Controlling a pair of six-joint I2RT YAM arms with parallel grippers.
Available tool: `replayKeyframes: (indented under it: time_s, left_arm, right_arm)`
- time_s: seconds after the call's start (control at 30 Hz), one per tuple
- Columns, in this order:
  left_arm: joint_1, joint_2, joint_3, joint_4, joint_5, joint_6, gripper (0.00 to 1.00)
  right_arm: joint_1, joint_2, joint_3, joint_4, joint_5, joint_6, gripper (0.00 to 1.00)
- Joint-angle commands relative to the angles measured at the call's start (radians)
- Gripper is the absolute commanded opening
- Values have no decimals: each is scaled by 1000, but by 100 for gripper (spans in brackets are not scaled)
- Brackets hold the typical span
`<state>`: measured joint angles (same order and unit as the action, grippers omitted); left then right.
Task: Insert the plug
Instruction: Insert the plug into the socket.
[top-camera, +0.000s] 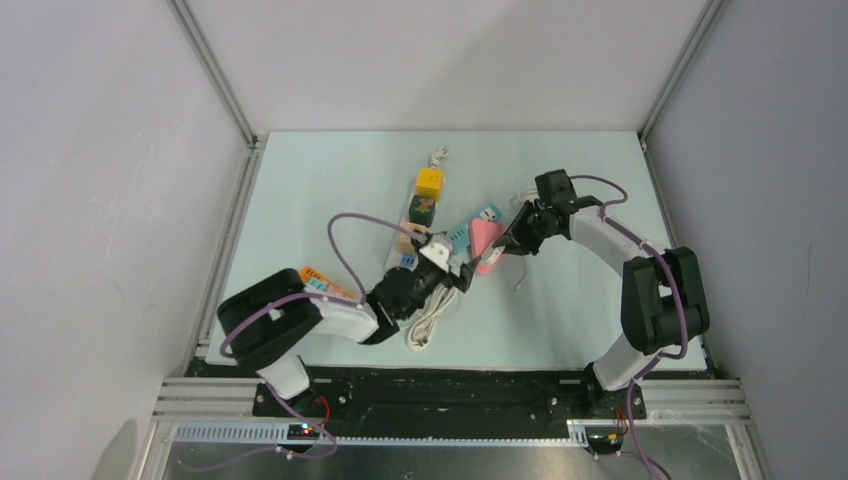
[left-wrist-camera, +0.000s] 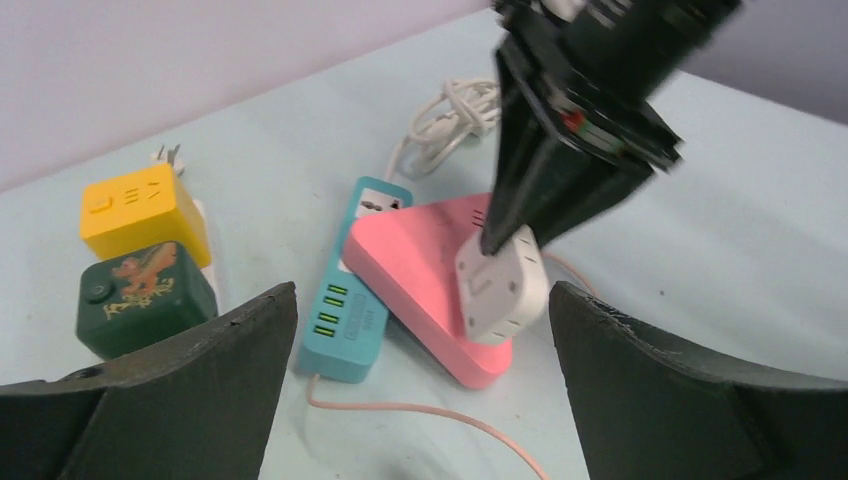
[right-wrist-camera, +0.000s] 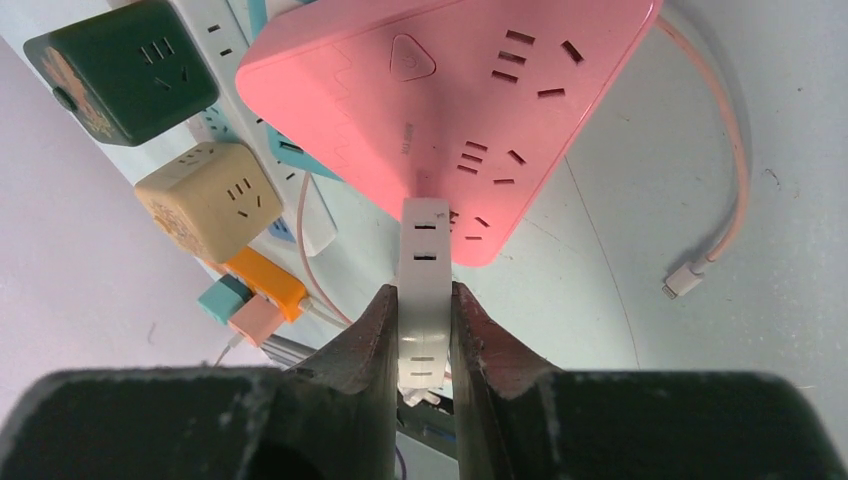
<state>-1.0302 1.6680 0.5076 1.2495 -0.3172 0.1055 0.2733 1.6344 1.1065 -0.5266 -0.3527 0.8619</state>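
Note:
My right gripper (right-wrist-camera: 422, 330) is shut on the white plug (right-wrist-camera: 424, 270), a flat white block squeezed between both fingers (right-wrist-camera: 365, 345). The plug's far end sits against the near corner of the pink triangular power strip (right-wrist-camera: 450, 90). From the left wrist, the plug (left-wrist-camera: 500, 283) hangs tilted over the pink strip (left-wrist-camera: 420, 260), under the dark right gripper. My left gripper (left-wrist-camera: 420, 390) is wide open just in front of the plug, holding nothing. From above, the right gripper (top-camera: 512, 238) and left gripper (top-camera: 466, 272) meet at the pink strip (top-camera: 486, 240).
A teal USB strip (left-wrist-camera: 355, 300) lies against the pink strip's left side. A yellow cube (left-wrist-camera: 140, 210) and a dark green cube (left-wrist-camera: 145, 295) stand further left. A coiled white cable (left-wrist-camera: 450, 120) lies behind, and a thin pink cable (right-wrist-camera: 730, 150) runs along the table.

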Motion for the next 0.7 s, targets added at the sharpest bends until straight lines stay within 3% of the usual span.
replayKeyframes:
  time_s: [0.0,0.13,0.33,0.67]
  left_arm:
    - [101,-98,128,-292,124,-264,95]
    - [153,-54,270,-535,233,-351,87]
    - [220,66,451,-734,362,-474,80]
    - [281,264,651,-918,383,-498,76]
  right_arm:
    - [1,25,-45,8,38,-70,0]
    - [1,26,-59,8,35,-92,0]
    - [-10,25,-81,11,39,-129,0]
    - [-13,31,-112,43,45,-181,0]
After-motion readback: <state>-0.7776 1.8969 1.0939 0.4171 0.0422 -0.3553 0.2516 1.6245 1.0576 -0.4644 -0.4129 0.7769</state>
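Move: The pink socket block lies about 9 cm ahead of the open left hand, 7 cm to its right and 12 cm below. The white plug, gripped by the right hand over the socket's near end, is some 4 cm ahead, 6 cm right and 8 cm down from the left hand. The teal power strip is roughly 12 cm ahead of the left hand and 3 cm right. From the right hand, the socket's middle is about 4 cm ahead, 2 cm left and 6 cm below. Contact of the left fingers with anything can't be made out as the left hand heads for the pink socket block beside the held plug: forward about 9 cm and some 4 cm right, rising 3 cm before dropping to well below its starting height. Its fingers tip down by some 35 degrees and close partway. The right hand keeps its grip on the white plug, nearly in place. ##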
